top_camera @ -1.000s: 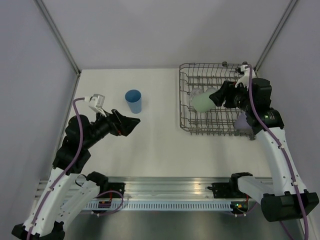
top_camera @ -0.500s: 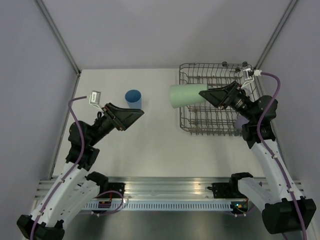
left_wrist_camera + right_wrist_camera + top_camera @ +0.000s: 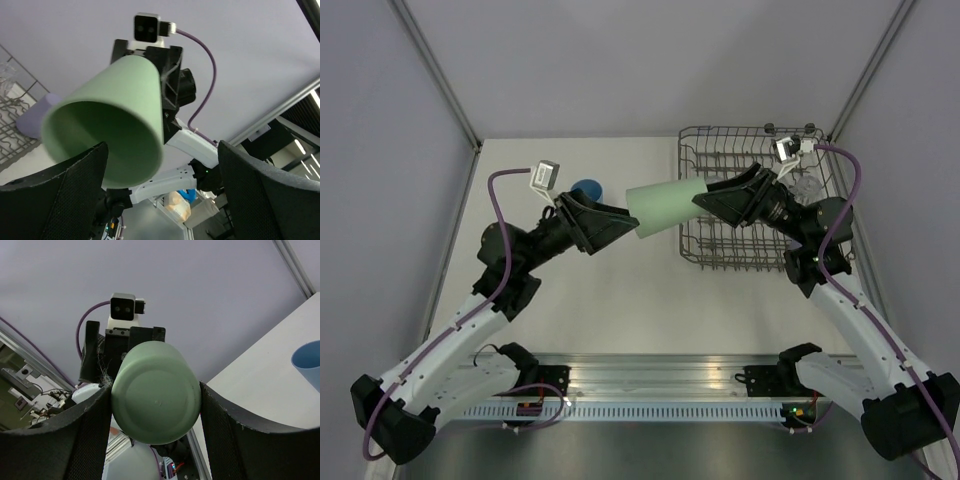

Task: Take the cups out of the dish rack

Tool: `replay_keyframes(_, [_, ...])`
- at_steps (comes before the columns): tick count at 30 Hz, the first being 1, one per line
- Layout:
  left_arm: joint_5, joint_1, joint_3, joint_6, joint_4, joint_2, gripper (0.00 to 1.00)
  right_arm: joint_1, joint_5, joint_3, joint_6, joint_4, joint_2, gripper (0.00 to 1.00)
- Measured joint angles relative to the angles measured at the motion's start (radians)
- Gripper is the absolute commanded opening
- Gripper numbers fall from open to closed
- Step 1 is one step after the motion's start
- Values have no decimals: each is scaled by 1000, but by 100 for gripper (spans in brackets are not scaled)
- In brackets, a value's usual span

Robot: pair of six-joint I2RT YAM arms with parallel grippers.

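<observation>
My right gripper (image 3: 708, 200) is shut on the base end of the pale green cup (image 3: 665, 207), holding it level in the air left of the dish rack (image 3: 720, 257). Its mouth faces my left gripper (image 3: 626, 222), which stands open with its fingers just at the rim. From the left wrist the green cup (image 3: 110, 125) sits above the wide-apart fingers (image 3: 260, 200). From the right wrist its flat bottom (image 3: 156, 392) fills the gap between the pads. A blue cup (image 3: 586, 187) stands on the table behind the left gripper. A lavender cup (image 3: 36, 117) lies by the rack wires (image 3: 15, 102).
A clear glass (image 3: 807, 187) sits in the rack's far right part, beside the right arm. The blue cup (image 3: 307, 362) shows at the right wrist view's right edge. Grey walls close the table (image 3: 620, 300) on three sides, and the arm bases line the near edge.
The right gripper lifted the green cup out of the rack and carried it left, turned level. The left gripper rose and swung right to meet the cup's mouth.
</observation>
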Motion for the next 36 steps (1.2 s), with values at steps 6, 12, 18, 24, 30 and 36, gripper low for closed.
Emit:
replay_keyframes(6, [-4, -74, 49, 31, 42, 42, 57, 28, 12, 0, -19, 0, 10, 38])
replay_keyframes(12, [-31, -95, 50, 68, 19, 67, 12, 34, 13, 0, -31, -5, 8, 38])
replay_keyframes(18, [-56, -101, 50, 95, -15, 53, 2, 37, 10, 0, -41, -3, 8, 71])
replay_keyframes(24, [-91, -102, 119, 179, -174, 50, 2, 37, 97, 29, -223, -245, -19, 98])
replay_keyframes(30, [-200, -102, 289, 355, -456, 93, 2, 37, 362, 191, -518, -694, -55, 98])
replay_keyframes(36, [-338, -105, 592, 564, -772, 283, 2, 36, 588, 234, -678, -981, -113, 98])
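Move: The green cup, held up clear of the table by its base in the right fingers, has its mouth at the open left fingers: its middle is about 6 cm right of the left hand, 3 cm ahead and 2 cm higher, and 7 cm left of the right hand, 2 cm back. The blue cup stands some 20 cm ahead of the left hand, 12 cm left and 28 cm below. From the right hand, the purple cup is about 23 cm right, 3 cm ahead, 28 cm below. The green cup's rim is pinched by the left hand, which edges about 2 cm right, up and back and shuts nearly fully, one finger inside the mouth. The right holds nearly still, then opens and withdraws right, down and forward, swinging clockwise about 35 degrees. The left then carries the cup some 8 cm forward, rolling its left side up and turning counter-clockwise. ##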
